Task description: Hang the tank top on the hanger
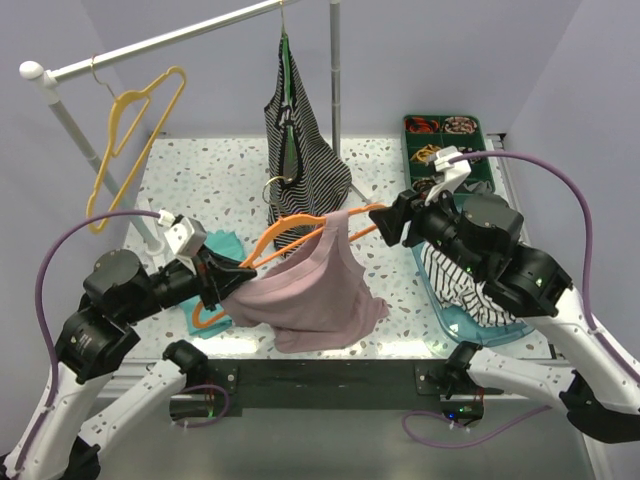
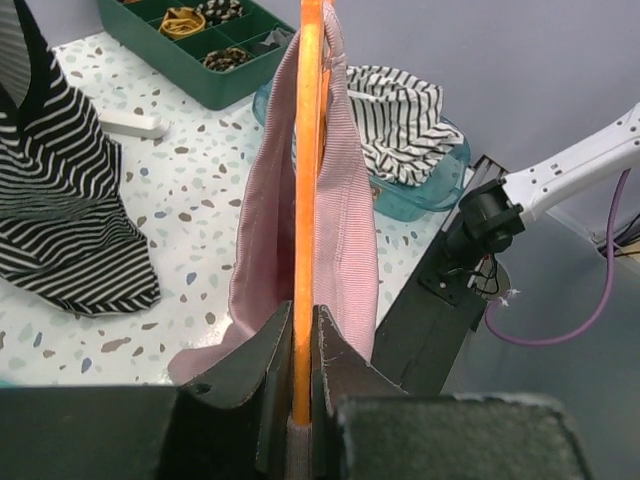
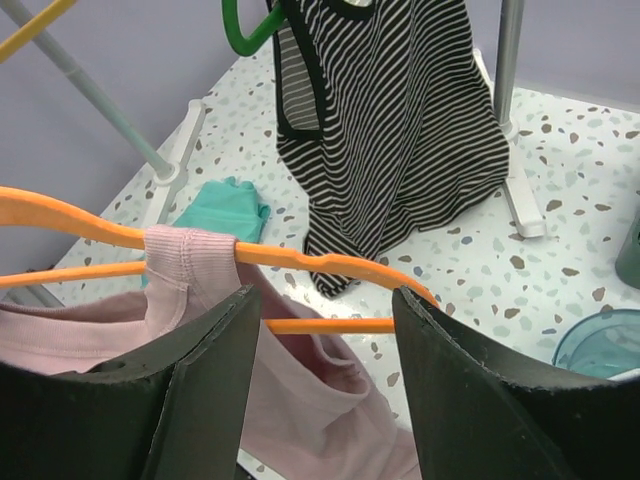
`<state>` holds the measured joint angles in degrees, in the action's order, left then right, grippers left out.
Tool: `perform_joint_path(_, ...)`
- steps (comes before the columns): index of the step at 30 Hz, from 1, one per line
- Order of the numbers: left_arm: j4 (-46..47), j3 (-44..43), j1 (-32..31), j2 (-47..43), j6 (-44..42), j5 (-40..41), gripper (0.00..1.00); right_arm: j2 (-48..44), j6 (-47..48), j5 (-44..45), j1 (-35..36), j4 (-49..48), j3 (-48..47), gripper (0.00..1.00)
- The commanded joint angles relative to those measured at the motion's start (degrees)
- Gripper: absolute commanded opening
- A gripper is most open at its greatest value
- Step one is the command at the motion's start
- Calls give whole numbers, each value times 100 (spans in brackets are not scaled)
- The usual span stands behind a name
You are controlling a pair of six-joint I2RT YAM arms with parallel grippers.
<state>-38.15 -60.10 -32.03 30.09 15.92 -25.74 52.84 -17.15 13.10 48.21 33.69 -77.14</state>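
Observation:
The orange hanger (image 1: pixel 300 228) is held in the air above the table's front, running from lower left to upper right. The mauve-pink tank top (image 1: pixel 310 290) hangs from it, one strap (image 3: pixel 185 255) looped over the hanger's arm. My left gripper (image 1: pixel 222 283) is shut on the hanger's left end. In the left wrist view the orange bar (image 2: pixel 306 180) runs straight out from between the jaws (image 2: pixel 302 315), with the tank top (image 2: pixel 350 250) draped on both sides. My right gripper (image 1: pixel 392 225) is open at the hanger's right end (image 3: pixel 340 265), which lies between its wide-spread fingers (image 3: pixel 325 310).
A black-and-white striped top (image 1: pixel 300 150) hangs on a green hanger from the rail (image 1: pixel 160 40), beside a yellow hanger (image 1: pixel 135 130). A teal cloth (image 1: pixel 222 245) lies behind the left gripper. A green organiser tray (image 1: pixel 485 135) and a blue bin (image 1: pixel 455 320) holding striped cloth stand on the right.

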Motion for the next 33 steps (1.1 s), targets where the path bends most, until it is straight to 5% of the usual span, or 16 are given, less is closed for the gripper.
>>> perform_joint_path(1, -419, -230, -22, -108, 429, 594, 0, -54, 159, 368, -13, -21, -169, 59)
perform_joint_path(18, -2415, -1451, -31, -302, 1115, 3258, 0, 227, 221, 368, -13, -65, -222, 59)
perform_joint_path(33, -2575, -2796, -22, 787, 930, 4602, 0, 218, 264, 368, -13, 6, -318, 59)
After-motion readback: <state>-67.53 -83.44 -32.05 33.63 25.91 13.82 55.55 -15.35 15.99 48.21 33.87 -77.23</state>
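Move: The tank top is draped over the orange hanger already held in the left fingers, its middle about 10 cm right, 5 cm ahead and 12 cm below them. The free stretch of rail is roughly 32 cm straight ahead and 20 cm up; the yellow hanger hangs 25 cm ahead, 18 cm left, 8 cm above, and the striped top 30 cm ahead, 10 cm right, 8 cm below. From the right hand, that rail stretch is about 22 cm ahead, 26 cm left, 15 cm up. Hanger and tank top are carried about 12 cm to the left in the left hand's kept pinch, swinging some 40 degrees counter-clockwise so the far end turns from the right hand towards the rack. The left hand dips a little first, then rises about 5 cm late on, closing in on the yellow hanger's side. The right hand stays almost in place, fingers open. ##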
